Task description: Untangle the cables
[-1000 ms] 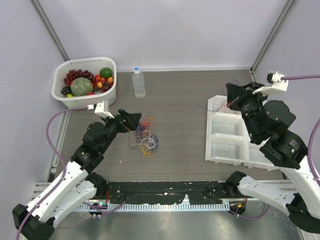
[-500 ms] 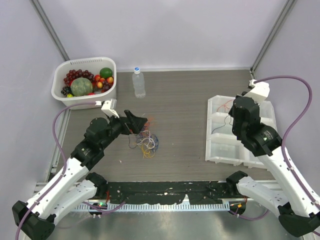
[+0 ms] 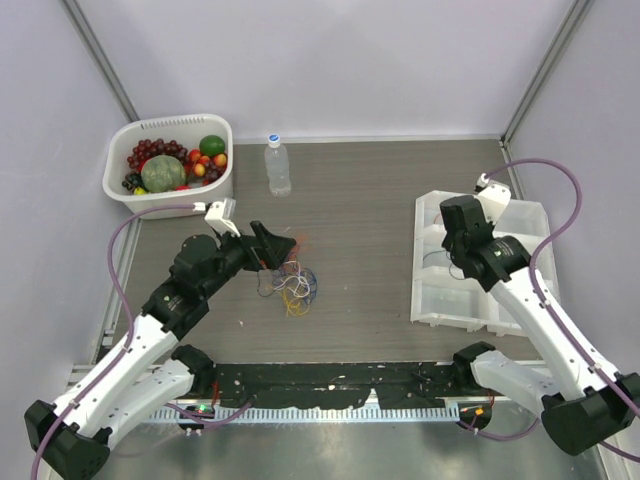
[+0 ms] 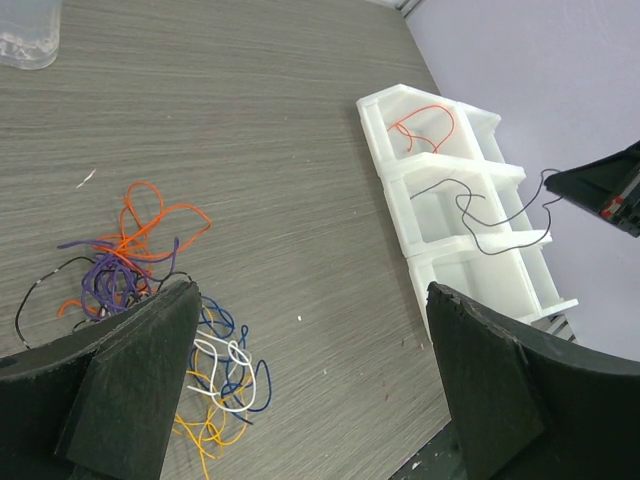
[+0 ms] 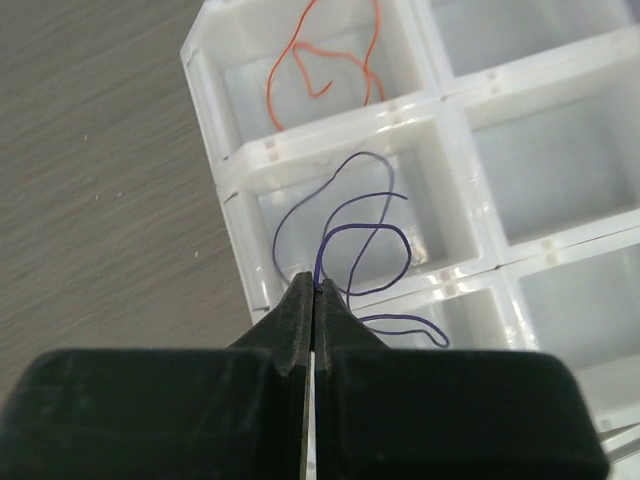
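The tangle of cables (image 3: pixel 292 280) lies on the table mid-left, with purple (image 4: pixel 110 280), orange (image 4: pixel 150 215), blue (image 4: pixel 235 350), white (image 4: pixel 220 360) and yellow (image 4: pixel 200 435) loops. My left gripper (image 3: pixel 280 245) (image 4: pixel 315 320) hovers over its right side, open and empty. My right gripper (image 3: pixel 455 258) (image 5: pixel 315 285) is shut on one thin dark purple cable (image 5: pixel 370 232). That cable dangles over the middle left compartment of the white tray (image 3: pixel 418 262) (image 5: pixel 235 190). An orange cable (image 5: pixel 320 70) (image 4: pixel 425 125) lies in the compartment behind it.
A white basket (image 3: pixel 170 122) of fruit stands at the back left. A clear water bottle (image 3: pixel 278 167) is upright beside it. The tray (image 4: pixel 385 140) has several compartments on the right side of the table. Walls enclose the back and both sides.
My right arm has come down toward the tray's left compartments, keeping the thin cable pinched. The left gripper edged slightly right above the tangle.
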You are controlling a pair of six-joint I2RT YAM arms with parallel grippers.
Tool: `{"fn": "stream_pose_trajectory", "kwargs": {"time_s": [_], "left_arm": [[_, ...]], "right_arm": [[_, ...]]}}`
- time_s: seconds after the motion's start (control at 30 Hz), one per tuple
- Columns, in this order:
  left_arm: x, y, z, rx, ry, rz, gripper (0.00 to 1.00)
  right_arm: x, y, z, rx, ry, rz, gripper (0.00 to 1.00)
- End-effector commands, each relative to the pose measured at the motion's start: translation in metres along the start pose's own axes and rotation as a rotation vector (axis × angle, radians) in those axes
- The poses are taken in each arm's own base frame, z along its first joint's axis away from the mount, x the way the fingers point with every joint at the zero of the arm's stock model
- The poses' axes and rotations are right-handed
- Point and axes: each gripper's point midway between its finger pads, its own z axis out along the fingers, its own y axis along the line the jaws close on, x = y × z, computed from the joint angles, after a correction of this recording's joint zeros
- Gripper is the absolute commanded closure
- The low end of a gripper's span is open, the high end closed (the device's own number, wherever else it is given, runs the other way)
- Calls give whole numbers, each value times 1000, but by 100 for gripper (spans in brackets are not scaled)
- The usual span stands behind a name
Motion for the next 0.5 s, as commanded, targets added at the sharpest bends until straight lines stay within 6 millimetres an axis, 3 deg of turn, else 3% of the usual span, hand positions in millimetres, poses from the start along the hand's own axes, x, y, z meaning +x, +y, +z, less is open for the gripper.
{"fn": "stream_pose_trajectory", "kwargs": {"time_s": [0.0, 0.23, 0.33, 0.47], "left_arm": [[-16, -13, 1, 36, -26, 1, 0], [-11, -14, 2, 44, -4, -4, 1], [-9, -12, 1, 32, 15, 9, 0], [-10, -12, -2, 24, 21, 23, 1]], "right_arm": [[21, 28, 4, -104, 88, 120, 99], [47, 13, 60, 10, 145, 116, 100], [37, 13, 78, 23, 122, 100, 99], [5, 14, 89, 34, 73, 79, 99]]}}
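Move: The right hand, already holding the dark cable, has the tray's middle-left compartment about 6 cm ahead, 2 cm to its right and 20 cm below. The compartment with the orange cable is some 17 cm ahead and 2 cm right; the empty front-left one is about 3 cm back and 2 cm right. From the idle left hand, the middle-left compartment lies roughly 8 cm ahead, 33 cm right and 23 cm below. Still pinching the dark cable in shut fingers, the right hand lowers it some 10 cm towards the middle-left compartment, easing about 3 cm forward in the second half, with a small sway left and then back right. The wrist tips the fingers roughly 10 degrees further down, and the descent slows at the end, with the fingers still above the tray. ##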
